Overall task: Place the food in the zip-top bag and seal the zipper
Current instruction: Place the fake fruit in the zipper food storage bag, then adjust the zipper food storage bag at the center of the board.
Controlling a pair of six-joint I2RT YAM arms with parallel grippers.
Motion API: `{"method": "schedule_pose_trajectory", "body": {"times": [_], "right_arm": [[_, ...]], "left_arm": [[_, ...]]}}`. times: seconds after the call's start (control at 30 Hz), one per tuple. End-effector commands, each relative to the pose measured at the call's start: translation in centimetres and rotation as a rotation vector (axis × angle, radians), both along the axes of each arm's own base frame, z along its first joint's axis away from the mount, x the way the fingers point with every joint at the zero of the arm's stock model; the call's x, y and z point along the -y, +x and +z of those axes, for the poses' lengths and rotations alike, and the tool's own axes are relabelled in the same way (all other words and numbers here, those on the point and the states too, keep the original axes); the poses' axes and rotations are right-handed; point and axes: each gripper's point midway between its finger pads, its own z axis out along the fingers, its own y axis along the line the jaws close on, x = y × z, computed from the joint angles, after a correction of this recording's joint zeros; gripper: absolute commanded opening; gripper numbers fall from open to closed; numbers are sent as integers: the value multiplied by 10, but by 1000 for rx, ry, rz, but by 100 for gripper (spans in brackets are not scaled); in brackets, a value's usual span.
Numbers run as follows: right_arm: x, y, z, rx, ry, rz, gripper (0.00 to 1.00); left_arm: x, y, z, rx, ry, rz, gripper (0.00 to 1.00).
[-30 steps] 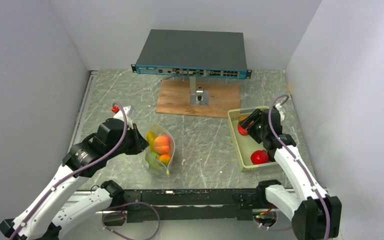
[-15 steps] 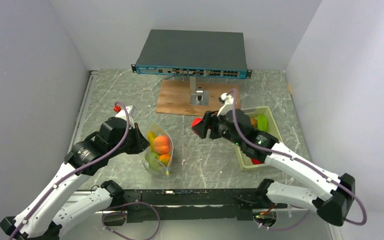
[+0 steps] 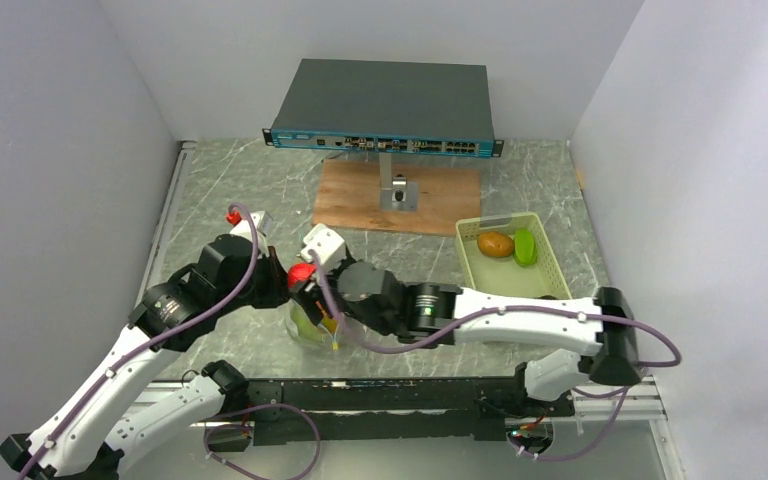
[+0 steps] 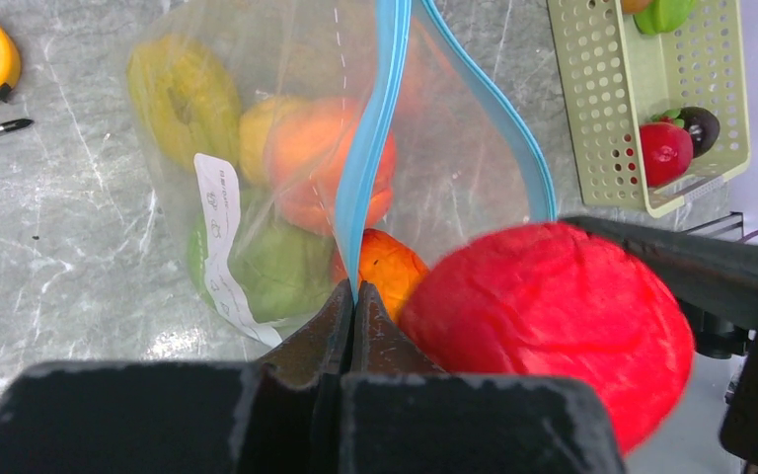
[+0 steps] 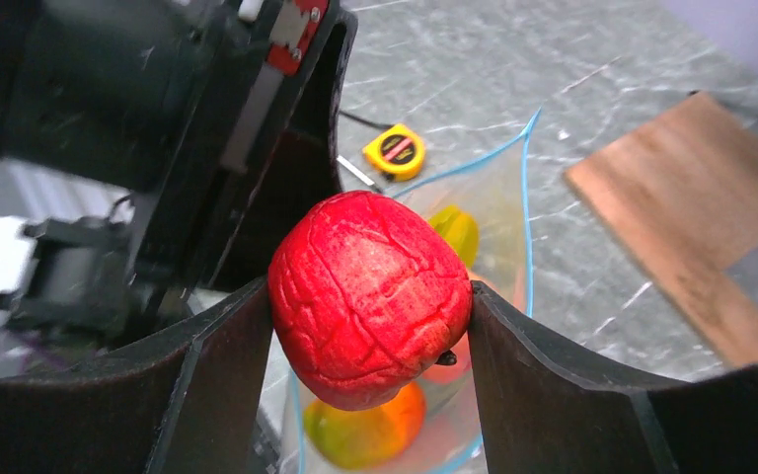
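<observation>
The clear zip-top bag [image 4: 286, 197] stands open on the table and holds several toy fruits: yellow, peach, green and orange. Its teal-blue zipper [image 4: 370, 148] runs up from my left gripper [image 4: 354, 296], which is shut on the bag's rim. My right gripper [image 5: 370, 326] is shut on a red toy fruit [image 5: 370, 296] and holds it just above the bag's open mouth [image 3: 302, 272]. The red fruit also shows in the left wrist view [image 4: 553, 316], right beside my left fingers. The bag in the top view [image 3: 312, 325] is mostly hidden under the right arm.
A pale green tray [image 3: 545, 285] at the right holds a brown and a green toy; the left wrist view shows a red and a dark one in it too [image 4: 666, 150]. A yellow tape measure [image 5: 395, 151] lies to the left of the bag. A wooden board [image 3: 397, 198] and network switch [image 3: 385, 105] stand at the back.
My right arm has swung from the tray across the table to the left, carrying the red fruit to just above the bag's mouth. The left arm and the bag have stayed still.
</observation>
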Motion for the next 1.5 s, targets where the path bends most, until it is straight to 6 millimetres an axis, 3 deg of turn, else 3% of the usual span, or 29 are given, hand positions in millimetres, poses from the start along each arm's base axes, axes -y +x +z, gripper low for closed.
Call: {"method": "schedule_pose_trajectory", "body": {"times": [0.0, 0.1, 0.33, 0.43, 0.53, 0.77, 1.07, 1.23, 1.3, 1.47], "right_arm": [[1, 38, 25, 164, -60, -197, 15], [-2, 46, 13, 189, -104, -231, 21], [-12, 43, -1, 165, -88, -206, 72], [-16, 40, -1, 150, -71, -188, 87], [-17, 39, 0, 139, -75, -189, 94], [-9, 29, 5, 82, -99, -152, 96], [8, -25, 12, -16, 17, 108, 97], [12, -61, 0, 66, 41, 192, 100], [14, -65, -2, 107, 31, 164, 100], [31, -70, -32, 115, -20, 21, 100]], "left_arm": [[1, 0, 21, 42, -48, 7, 0], [-3, -1, 23, 49, -42, 20, 0], [-3, -3, 20, 47, -60, 26, 0], [-2, -4, 19, 41, -67, 29, 0], [-2, -5, 20, 37, -75, 30, 0], [-6, -5, 22, 51, -98, 63, 0], [-10, -2, 20, 40, -125, 133, 0], [-9, -1, 22, 53, -165, 151, 0], [-13, 0, 22, 52, -159, 167, 0], [-22, -1, 23, 56, -159, 219, 0]]}}
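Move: The red fruit is already in the right fingers. The zip bag's open mouth, where it is headed, lies about 3 cm ahead of that hand, 2 cm to its right and 7 cm below. Inside, the peach sits some 6 cm ahead, 4 cm right and 13 cm down, with the orange mango level with the hand, 4 cm right and equally low. From the left hand, pinching the rim, the mouth is about 1 cm ahead, 5 cm right and 2 cm lower. The red fruit is carried about 4 cm forward and 2 cm down by the right hand, over the bag's mouth, and let go as the fingers spread wide. The emptied hand then draws back towards the bases, nearly 12 cm, clear of the bag. Meanwhile the left fingers keep their pinch on the rim, easing a centimetre or two left and turning slightly counter-clockwise. ##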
